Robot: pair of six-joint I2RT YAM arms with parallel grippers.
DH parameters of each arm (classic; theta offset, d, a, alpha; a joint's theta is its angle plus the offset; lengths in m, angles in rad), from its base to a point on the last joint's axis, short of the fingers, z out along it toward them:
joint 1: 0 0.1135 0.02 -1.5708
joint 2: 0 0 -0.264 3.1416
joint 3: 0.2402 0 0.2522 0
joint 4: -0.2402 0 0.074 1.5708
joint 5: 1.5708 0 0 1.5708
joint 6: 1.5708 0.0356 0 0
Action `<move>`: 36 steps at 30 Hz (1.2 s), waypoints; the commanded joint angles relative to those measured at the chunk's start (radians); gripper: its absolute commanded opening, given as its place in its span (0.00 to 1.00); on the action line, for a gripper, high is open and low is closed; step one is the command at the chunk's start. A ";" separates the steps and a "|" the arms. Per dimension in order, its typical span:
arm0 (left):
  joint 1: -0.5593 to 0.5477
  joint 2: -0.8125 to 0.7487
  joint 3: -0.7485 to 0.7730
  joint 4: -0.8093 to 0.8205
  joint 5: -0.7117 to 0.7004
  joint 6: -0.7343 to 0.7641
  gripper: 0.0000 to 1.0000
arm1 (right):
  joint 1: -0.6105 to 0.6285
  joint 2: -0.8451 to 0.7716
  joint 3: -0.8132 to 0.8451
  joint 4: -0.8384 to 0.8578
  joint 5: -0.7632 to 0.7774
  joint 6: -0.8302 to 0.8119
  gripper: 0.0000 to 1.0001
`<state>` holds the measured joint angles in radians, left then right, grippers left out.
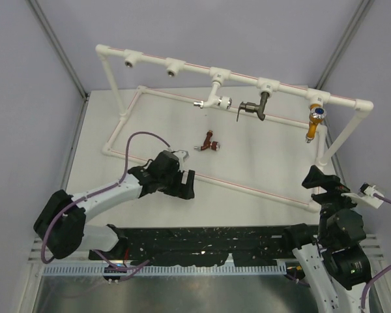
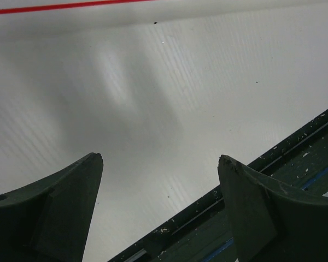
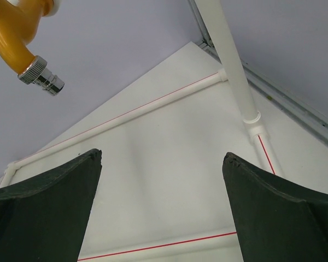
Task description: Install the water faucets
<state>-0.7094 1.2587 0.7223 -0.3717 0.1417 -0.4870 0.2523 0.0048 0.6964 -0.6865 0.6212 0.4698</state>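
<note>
The water faucet [image 1: 208,142], a small copper-coloured tap with a dark-red knob, lies on its side on the white table inside the pipe frame. My left gripper [image 1: 184,185] hovers low over the table just in front of the frame's near pipe, a little short and left of the tap. Its jaws stand open with only bare table between them [image 2: 161,157]; the tap does not show in the left wrist view. My right gripper [image 1: 313,176] is raised at the frame's right end, open and holding nothing [image 3: 163,154].
A white pipe frame [image 1: 202,179] rings the work area. Its raised top rail [image 1: 195,67] carries a silver tap [image 1: 212,102], a dark bronze lever tap [image 1: 254,107] and an orange tap [image 1: 315,120] [image 3: 13,38]. Two open tee sockets [image 1: 130,62] sit at its left end. A black rail [image 2: 262,218] runs along the near edge.
</note>
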 commanded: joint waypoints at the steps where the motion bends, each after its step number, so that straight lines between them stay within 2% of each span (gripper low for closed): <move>1: -0.062 0.131 0.106 0.094 0.032 -0.009 0.88 | 0.002 -0.035 -0.008 -0.005 -0.043 0.079 0.95; 10: -0.093 0.372 0.226 0.258 0.076 -0.108 0.88 | 0.002 -0.042 -0.075 -0.010 -0.139 0.202 0.95; 14: -0.093 0.465 0.317 0.281 0.098 -0.124 0.88 | 0.001 -0.009 -0.113 -0.028 -0.211 0.297 0.95; 22: -0.084 0.611 0.524 0.306 0.041 -0.136 0.89 | 0.001 0.086 -0.209 0.013 -0.337 0.415 0.95; 28: -0.024 0.708 0.701 0.304 0.045 -0.177 0.89 | 0.001 0.236 -0.259 0.085 -0.403 0.423 0.95; 31: -0.004 0.685 0.718 0.292 0.049 -0.170 0.91 | 0.001 0.296 -0.287 0.125 -0.449 0.451 0.95; 36: 0.042 0.533 0.583 0.330 0.024 -0.148 0.92 | -0.001 0.386 -0.397 0.246 -0.468 0.549 0.97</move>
<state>-0.7109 1.9236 1.3819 -0.1204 0.2161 -0.6651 0.2523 0.3374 0.3668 -0.5816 0.1875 0.9203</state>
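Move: The brown faucet lies on the table about 18 cm ahead of my left hand, 9 cm to its right and 4 cm below it. The frame's front pipe crosses in between, some 6 cm straight ahead of the hand and 4 cm lower. The white faucet on the rack hangs roughly 24 cm above the brown one. From my right hand the brown faucet is about 22 cm forward, 34 cm left and 24 cm down. I take my open left hand low over the table to the right and slightly forward, about 16 cm, bearing forward against the frame's front pipe, then swing it up and forward over the pipe to just right of the brown faucet. My right hand, also open, dives some 17 cm and goes left and forward towards the faucet, tipping its fingers down about 30 degrees. ##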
